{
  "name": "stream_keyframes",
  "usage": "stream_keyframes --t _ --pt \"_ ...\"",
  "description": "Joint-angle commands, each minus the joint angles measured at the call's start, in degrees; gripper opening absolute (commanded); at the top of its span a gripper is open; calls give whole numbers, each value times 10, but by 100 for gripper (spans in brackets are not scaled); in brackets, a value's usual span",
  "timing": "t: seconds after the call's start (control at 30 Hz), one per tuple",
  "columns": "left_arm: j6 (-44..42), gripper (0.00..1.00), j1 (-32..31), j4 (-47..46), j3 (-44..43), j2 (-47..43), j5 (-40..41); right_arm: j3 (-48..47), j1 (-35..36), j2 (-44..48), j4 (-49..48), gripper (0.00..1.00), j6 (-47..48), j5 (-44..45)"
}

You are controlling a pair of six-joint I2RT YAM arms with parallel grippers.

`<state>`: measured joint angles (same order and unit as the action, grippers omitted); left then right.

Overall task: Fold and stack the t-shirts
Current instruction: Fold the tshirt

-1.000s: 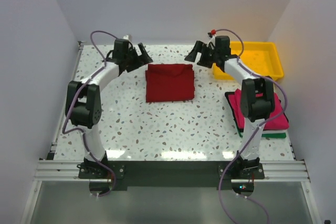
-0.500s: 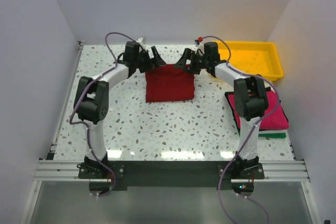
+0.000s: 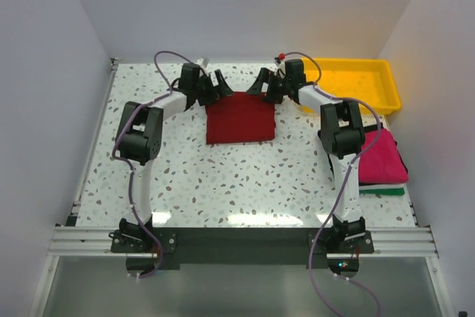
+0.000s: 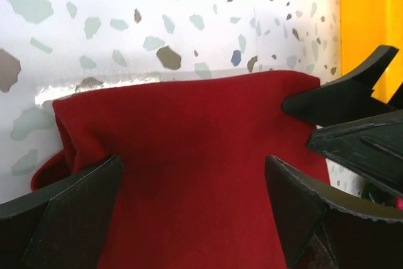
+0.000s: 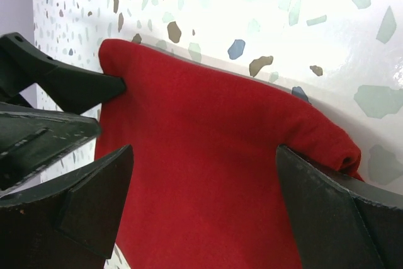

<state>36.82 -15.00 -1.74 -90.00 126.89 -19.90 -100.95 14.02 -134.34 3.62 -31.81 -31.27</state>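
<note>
A dark red t-shirt (image 3: 239,118) lies folded into a square on the speckled table. Both grippers are at its far edge. My left gripper (image 3: 217,85) stands open over the far left corner, its fingers astride the cloth (image 4: 189,155) with nothing clamped. At the far right corner my right gripper (image 3: 263,83) is also open, straddling the shirt (image 5: 214,124). Each wrist view shows the other gripper's black fingertips (image 4: 340,99) (image 5: 63,86) just past the fold. A magenta-pink t-shirt (image 3: 382,157) tops a folded stack at the right, with a green t-shirt (image 3: 386,191) showing at the bottom edge.
A yellow plastic tray (image 3: 371,79) sits at the back right, close behind the right gripper, and shows in the left wrist view (image 4: 371,23). The right arm's elbow (image 3: 340,131) overlaps the stack's left side. White walls enclose the table.
Both grippers have moved inward and down to the far edge of the dark red t-shirt. They stayed open, and the shirt has not moved.
</note>
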Motion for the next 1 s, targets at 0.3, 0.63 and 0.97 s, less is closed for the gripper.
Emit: stream_keyframes --t 0.3,0.63,0.97 --pt "18 100 0 -116 240 -114 -38 219 5 101 -66 99 -10 0" --pt "18 100 -30 -112 458 -293 -11 468 56 297 -65 99 8 73" --pt "53 100 -60 -47 549 -501 81 490 83 445 11 99 41 105"
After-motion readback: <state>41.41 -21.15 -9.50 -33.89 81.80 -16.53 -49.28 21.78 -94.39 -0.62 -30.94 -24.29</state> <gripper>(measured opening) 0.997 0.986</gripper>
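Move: The folded red t-shirt's middle lies about 11 cm back and 8 cm to the right of the left hand, and some 12 cm back and 10 cm to the left of the right hand, about 2 cm below both. From the right hand, the yellow bin is some 37 cm to the right and 2 cm ahead; the pink shirt stack is about 48 cm right and 27 cm back. Both hands, fingers wide open on its far part, drag the red t-shirt straight back some 22 cm. ##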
